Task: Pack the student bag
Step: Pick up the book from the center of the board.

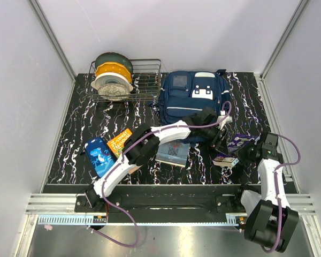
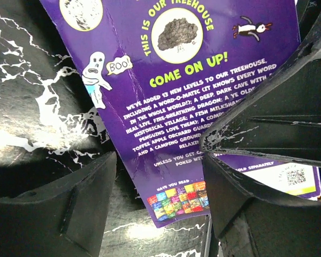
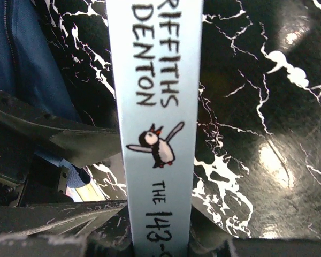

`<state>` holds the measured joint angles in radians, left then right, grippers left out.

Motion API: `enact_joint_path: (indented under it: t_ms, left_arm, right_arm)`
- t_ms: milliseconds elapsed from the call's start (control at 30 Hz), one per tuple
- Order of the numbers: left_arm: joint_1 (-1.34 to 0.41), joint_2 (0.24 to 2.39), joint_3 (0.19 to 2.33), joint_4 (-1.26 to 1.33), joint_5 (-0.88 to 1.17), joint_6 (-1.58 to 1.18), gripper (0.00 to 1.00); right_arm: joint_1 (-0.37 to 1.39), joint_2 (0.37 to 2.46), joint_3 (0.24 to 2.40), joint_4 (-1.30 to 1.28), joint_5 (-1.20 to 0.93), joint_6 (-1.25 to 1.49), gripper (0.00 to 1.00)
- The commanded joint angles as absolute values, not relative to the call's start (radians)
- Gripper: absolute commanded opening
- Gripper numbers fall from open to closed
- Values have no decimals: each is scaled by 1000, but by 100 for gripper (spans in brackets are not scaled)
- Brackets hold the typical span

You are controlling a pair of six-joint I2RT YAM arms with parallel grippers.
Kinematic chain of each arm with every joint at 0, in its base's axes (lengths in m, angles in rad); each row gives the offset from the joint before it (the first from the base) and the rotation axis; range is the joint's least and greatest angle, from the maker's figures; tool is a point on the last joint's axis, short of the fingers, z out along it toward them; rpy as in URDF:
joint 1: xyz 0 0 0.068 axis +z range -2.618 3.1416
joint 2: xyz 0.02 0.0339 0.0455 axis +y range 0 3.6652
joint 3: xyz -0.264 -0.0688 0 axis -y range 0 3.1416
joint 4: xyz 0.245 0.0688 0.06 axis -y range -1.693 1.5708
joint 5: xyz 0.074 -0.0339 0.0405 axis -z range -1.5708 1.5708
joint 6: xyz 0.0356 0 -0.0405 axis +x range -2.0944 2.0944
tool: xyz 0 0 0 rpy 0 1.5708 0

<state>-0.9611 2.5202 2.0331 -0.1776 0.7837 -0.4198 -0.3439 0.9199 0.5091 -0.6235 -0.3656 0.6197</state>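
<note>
The student bag (image 1: 192, 99), a navy backpack with white patches, lies at the back middle of the table; its blue fabric (image 3: 21, 53) also shows in the right wrist view. In front of it on the right a purple book (image 1: 234, 145) is tilted up. My right gripper (image 1: 242, 154) is shut on the book's pale blue spine (image 3: 158, 107), one finger (image 3: 96, 225) on each side. My left gripper (image 1: 219, 134) hangs open over the book's purple back cover (image 2: 187, 96), whose lower corner lies between the spread fingers (image 2: 53, 209).
A second book (image 1: 173, 152) lies under the left arm. A blue pencil case (image 1: 99, 156) and an orange card (image 1: 119, 142) lie at the front left. A wire rack (image 1: 144, 80) with plates and bowls stands at the back left.
</note>
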Motion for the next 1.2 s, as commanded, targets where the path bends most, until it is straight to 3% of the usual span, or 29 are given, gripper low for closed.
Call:
enact_joint_path:
  t_ms: [0,233,267,400,533,667,767,900,1000,1167]
  left_arm:
    - [-992,2405,1985,-86,756,-403,69]
    - [-985,2154,1740,-66,562,-319,91]
    - [-983,2096,1717,-69,539,-307,99]
    - [-959,1935,1576,-51,477,-270,99]
    - [-850,1783,1485,-14,569,-308,99]
    - [-747,1630,1445,-40,529,-342,99]
    - [-709,1574,1450,-87,495,-324,99]
    - [-664,1577,1448,-1,547,-469,99]
    - [-660,1588,1431,220,636,-586,99]
    - [-663,1650,1469,364,750,-719,99]
  right_arm:
    - [-324,847,573,-684,-382,707,8]
    - [-324,831,736,-769,-270,646,4]
    - [-324,833,751,-769,-281,638,1]
    - [-324,828,837,-753,-409,566,0]
    - [-324,813,888,-703,-642,523,0]
    - [-322,801,879,-489,-1045,580,0]
    - [-321,749,835,-294,-1165,682,0]
    - [-288,765,821,-227,-1253,738,0]
    - [-230,773,825,-238,-1224,716,0]
    - [-127,787,828,-183,-1183,738,0]
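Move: The purple book is already in the right gripper, its middle some 4 cm left of that hand, and about 5 cm to the right of the left hand, roughly level with both. The backpack it is being taken to lies around 21 cm ahead and 22 cm left of the right hand, a little lower. The blue-grey book is about 21 cm left of the left hand and 2 cm back, near its height or slightly lower. Keep the right gripper shut on the purple book's spine and raise it about 23 cm off the table, then carry it leftward towards the backpack while tipping the fingers up from steeply down to almost level and swinging them counter-clockwise. Meanwhile open the left gripper fully and take it clear of the book, up some 30 cm and to the left, slightly forward, to above the backpack. ##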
